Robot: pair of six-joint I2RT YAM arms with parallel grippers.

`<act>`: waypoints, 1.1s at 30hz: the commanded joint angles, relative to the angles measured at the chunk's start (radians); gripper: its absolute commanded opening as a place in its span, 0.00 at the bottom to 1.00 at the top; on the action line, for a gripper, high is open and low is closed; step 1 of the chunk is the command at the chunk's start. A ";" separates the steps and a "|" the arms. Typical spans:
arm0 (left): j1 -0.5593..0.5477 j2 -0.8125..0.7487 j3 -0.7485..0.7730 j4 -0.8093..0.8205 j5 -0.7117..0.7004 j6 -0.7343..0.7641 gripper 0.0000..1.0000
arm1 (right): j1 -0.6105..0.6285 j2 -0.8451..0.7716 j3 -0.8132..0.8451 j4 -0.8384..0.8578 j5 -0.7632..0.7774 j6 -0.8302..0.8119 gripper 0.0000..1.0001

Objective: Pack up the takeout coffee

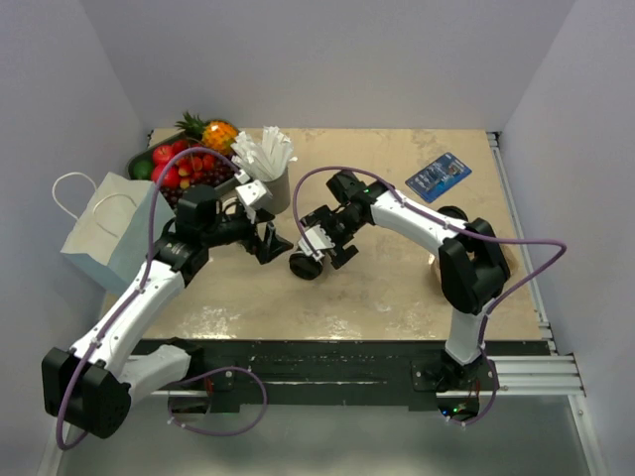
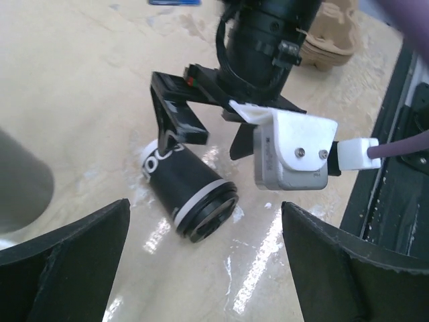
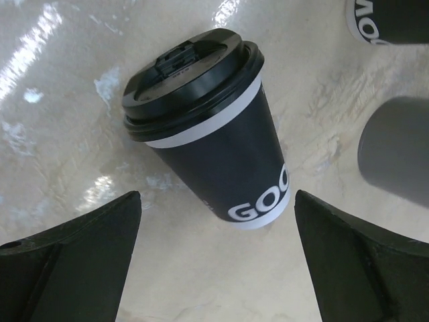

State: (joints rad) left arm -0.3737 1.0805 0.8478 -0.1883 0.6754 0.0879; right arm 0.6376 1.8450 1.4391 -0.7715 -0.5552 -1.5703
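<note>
The takeout coffee (image 1: 304, 266), a dark cup with white lettering and a black lid, lies on its side on the table between both arms. In the left wrist view the takeout coffee (image 2: 179, 176) points its lid at the camera. My left gripper (image 2: 204, 204) stands open well above the table, holding nothing. In the right wrist view the takeout coffee (image 3: 214, 134) lies just ahead of my right gripper (image 3: 218, 194), whose jaws are wide apart and clear of it. From above, the left gripper (image 1: 273, 244) and right gripper (image 1: 319, 253) face each other across the cup.
A white paper bag (image 1: 104, 233) stands at the table's left edge. A grey cup of white sticks (image 1: 268, 164) and a fruit bowl (image 1: 184, 159) sit behind the left arm. Another dark cup (image 3: 389, 20) and the grey cup (image 3: 395, 157) are close by. A blue packet (image 1: 438, 176) lies back right.
</note>
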 commanded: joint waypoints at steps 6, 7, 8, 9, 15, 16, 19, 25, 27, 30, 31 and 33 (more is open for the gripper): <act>0.096 -0.113 -0.024 -0.096 -0.063 -0.042 0.98 | 0.066 0.145 0.179 -0.140 0.064 -0.307 0.99; 0.104 -0.113 -0.024 -0.089 -0.065 -0.046 0.98 | 0.080 0.148 0.175 -0.140 0.070 -0.313 0.99; 0.108 -0.113 -0.023 -0.079 -0.066 -0.048 0.98 | 0.086 0.160 0.169 -0.140 0.078 -0.316 0.99; 0.111 -0.110 -0.023 -0.074 -0.066 -0.050 0.98 | 0.091 0.166 0.167 -0.146 0.083 -0.318 0.99; 0.117 -0.094 -0.010 -0.071 -0.062 -0.033 0.98 | 0.109 0.191 0.161 -0.177 0.063 -0.236 0.88; 0.119 -0.090 -0.007 -0.066 -0.060 -0.033 0.98 | 0.111 0.195 0.161 -0.169 0.054 -0.209 0.84; 0.121 -0.062 0.010 -0.048 -0.048 -0.045 0.98 | 0.102 0.178 0.139 -0.088 0.003 -0.039 0.68; 0.122 0.036 0.104 -0.042 -0.022 -0.021 0.98 | -0.010 0.067 0.005 0.246 -0.219 0.465 0.57; 0.122 0.081 0.134 -0.057 -0.013 -0.013 0.98 | -0.067 0.036 -0.071 0.393 -0.273 0.725 0.56; 0.122 0.137 0.212 -0.092 0.004 0.004 0.98 | -0.128 0.004 -0.166 0.769 -0.284 1.014 0.56; 0.122 0.154 0.227 -0.105 0.006 0.016 0.98 | -0.137 -0.006 -0.189 0.863 -0.278 1.077 0.56; 0.122 0.194 0.270 -0.141 0.009 0.032 0.98 | -0.160 -0.013 -0.247 1.059 -0.275 1.233 0.57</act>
State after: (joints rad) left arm -0.2562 1.2285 1.0210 -0.2821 0.6491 0.0784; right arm 0.5140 1.8816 1.2709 -0.2340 -0.7605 -0.8158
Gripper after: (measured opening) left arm 0.983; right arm 0.699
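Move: The lidded coffee cup lies on its side just under the open right hand, about 2 cm left, 1 cm back and 6 cm below, its lid end pointing back and left. From that hand, the straw holder stands some 13 cm ahead and 12 cm left, the stack of white cups roughly 5 cm ahead and 20 cm left. From the left hand the coffee cup is about 9 cm right, 5 cm ahead and 17 cm below. Right hand sinks about 5 cm, pinches the cup, raises it forward, turning clockwise; left drifts left, then forward. ##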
